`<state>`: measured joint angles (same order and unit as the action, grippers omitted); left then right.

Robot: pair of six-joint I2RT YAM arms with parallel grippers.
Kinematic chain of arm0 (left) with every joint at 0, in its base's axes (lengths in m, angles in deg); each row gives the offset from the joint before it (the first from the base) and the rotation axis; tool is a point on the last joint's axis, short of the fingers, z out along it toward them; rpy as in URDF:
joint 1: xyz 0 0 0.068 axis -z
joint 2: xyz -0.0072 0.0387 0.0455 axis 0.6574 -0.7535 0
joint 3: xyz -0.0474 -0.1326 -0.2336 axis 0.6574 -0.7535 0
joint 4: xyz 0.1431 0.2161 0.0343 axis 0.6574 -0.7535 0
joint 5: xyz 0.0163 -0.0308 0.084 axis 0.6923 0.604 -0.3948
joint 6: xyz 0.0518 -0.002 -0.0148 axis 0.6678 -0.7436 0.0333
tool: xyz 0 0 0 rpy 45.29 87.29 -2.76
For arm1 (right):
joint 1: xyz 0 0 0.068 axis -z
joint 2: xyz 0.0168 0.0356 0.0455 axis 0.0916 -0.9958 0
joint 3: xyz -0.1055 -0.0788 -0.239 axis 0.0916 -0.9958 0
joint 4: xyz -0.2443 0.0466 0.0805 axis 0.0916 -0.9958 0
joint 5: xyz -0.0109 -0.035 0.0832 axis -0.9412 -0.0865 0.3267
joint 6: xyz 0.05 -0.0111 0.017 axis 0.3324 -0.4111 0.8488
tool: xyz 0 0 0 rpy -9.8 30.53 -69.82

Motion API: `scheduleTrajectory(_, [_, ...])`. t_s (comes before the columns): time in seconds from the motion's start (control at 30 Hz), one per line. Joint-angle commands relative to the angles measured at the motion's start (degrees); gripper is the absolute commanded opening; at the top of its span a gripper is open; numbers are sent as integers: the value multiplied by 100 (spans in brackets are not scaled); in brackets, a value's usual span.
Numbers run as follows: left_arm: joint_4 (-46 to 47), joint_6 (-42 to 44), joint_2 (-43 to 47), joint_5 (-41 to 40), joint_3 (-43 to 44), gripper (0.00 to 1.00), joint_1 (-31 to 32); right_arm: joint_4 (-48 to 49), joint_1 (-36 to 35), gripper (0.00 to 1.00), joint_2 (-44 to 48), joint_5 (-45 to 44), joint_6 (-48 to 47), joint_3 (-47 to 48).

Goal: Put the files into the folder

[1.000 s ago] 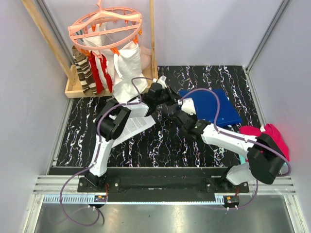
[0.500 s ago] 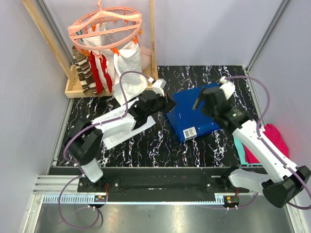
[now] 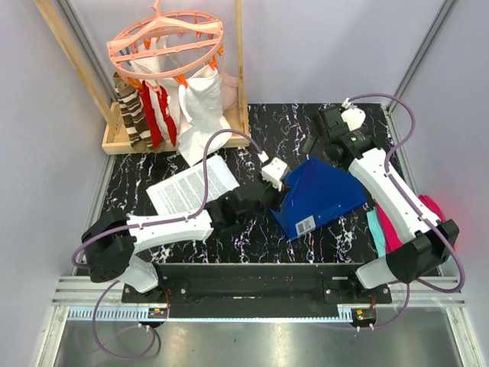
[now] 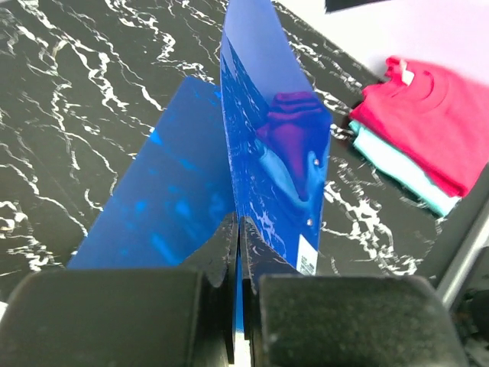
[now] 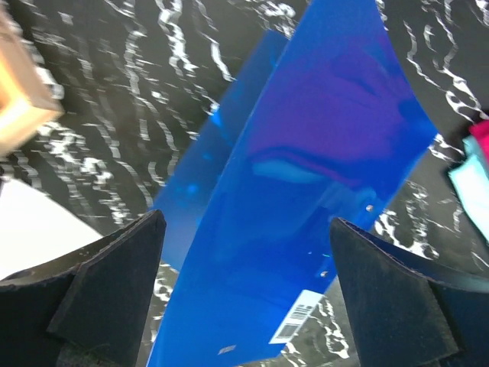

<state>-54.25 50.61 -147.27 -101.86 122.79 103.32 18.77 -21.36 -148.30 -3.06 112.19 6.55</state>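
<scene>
The blue folder point(image 3: 321, 195) lies right of the table's middle with its cover half lifted. My left gripper point(image 3: 283, 200) is shut on the left edge of that cover point(image 4: 271, 145), holding it upright above the lower leaf point(image 4: 164, 218). A white barcode label point(image 5: 300, 316) sits at the cover's corner. My right gripper point(image 3: 315, 147) hovers open over the folder's far end, and its fingers point(image 5: 114, 287) are wide apart with nothing between them. The files point(image 3: 192, 188), white sheets with dense print, lie flat on the table left of the folder, untouched.
A wooden rack point(image 3: 122, 138) at the back left holds a pink hanger point(image 3: 164, 38), striped cloths and a white cloth bag point(image 3: 202, 107). Folded magenta cloth point(image 3: 428, 218) over teal cloth lies at the right edge, also seen as magenta cloth point(image 4: 428, 122). Metal frame posts stand around the table.
My left gripper took hold of the folder's cover, raising it. My right gripper opened and pulled back to the far side. The folder has slid nearer and turned.
</scene>
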Motion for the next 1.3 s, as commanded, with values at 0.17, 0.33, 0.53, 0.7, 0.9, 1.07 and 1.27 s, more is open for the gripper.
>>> scheduleTrajectory(0.17, [151, 1006, -235, -1111, 149, 0, 633, -70, 121, 86, 93, -540, 163, -592])
scheduleTrajectory(0.33, [274, 1094, -358, -1199, 114, 0, 739, 229, 200, 82, 119, -294, 216, -813])
scheduleTrajectory(0.53, [336, 1270, -367, -1436, 78, 0, 845, 291, 253, 67, 137, -337, 347, -1076])
scheduleTrajectory(0.7, [327, 1165, -183, -1384, 34, 0, 854, 616, 288, 27, 278, -373, 418, -1401])
scheduleTrajectory(0.9, [-243, 735, 11, -1349, 184, 35, 854, 1282, 279, 0, 550, -224, -266, -1569])
scheduleTrajectory(1.07, [-534, 418, 555, -1024, 79, 67, 845, 2522, 279, 0, 1252, 1180, -2164, -1990])
scheduleTrajectory(1.27, [-955, -4, 1750, -541, -150, 90, 599, 3569, 288, 0, 2000, 2550, -3202, -2465])
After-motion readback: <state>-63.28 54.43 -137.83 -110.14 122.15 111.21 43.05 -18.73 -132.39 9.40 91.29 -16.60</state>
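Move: The far edge of the folder's raised blue cover, which the open right hand goes for, lies about 6 cm below, 2 cm right and 1 cm back. From that hand the barcode label is some 20 cm back and 5 cm left, the printed sheets roughly 38 cm left and 9 cm back. From the left hand, shut on the cover's near edge, that far edge lies about 13 cm ahead and 10 cm right, nearly level. Right hand sinks about 6 cm, pinches the cover's far edge and lifts 5; left lets go, then rises. ##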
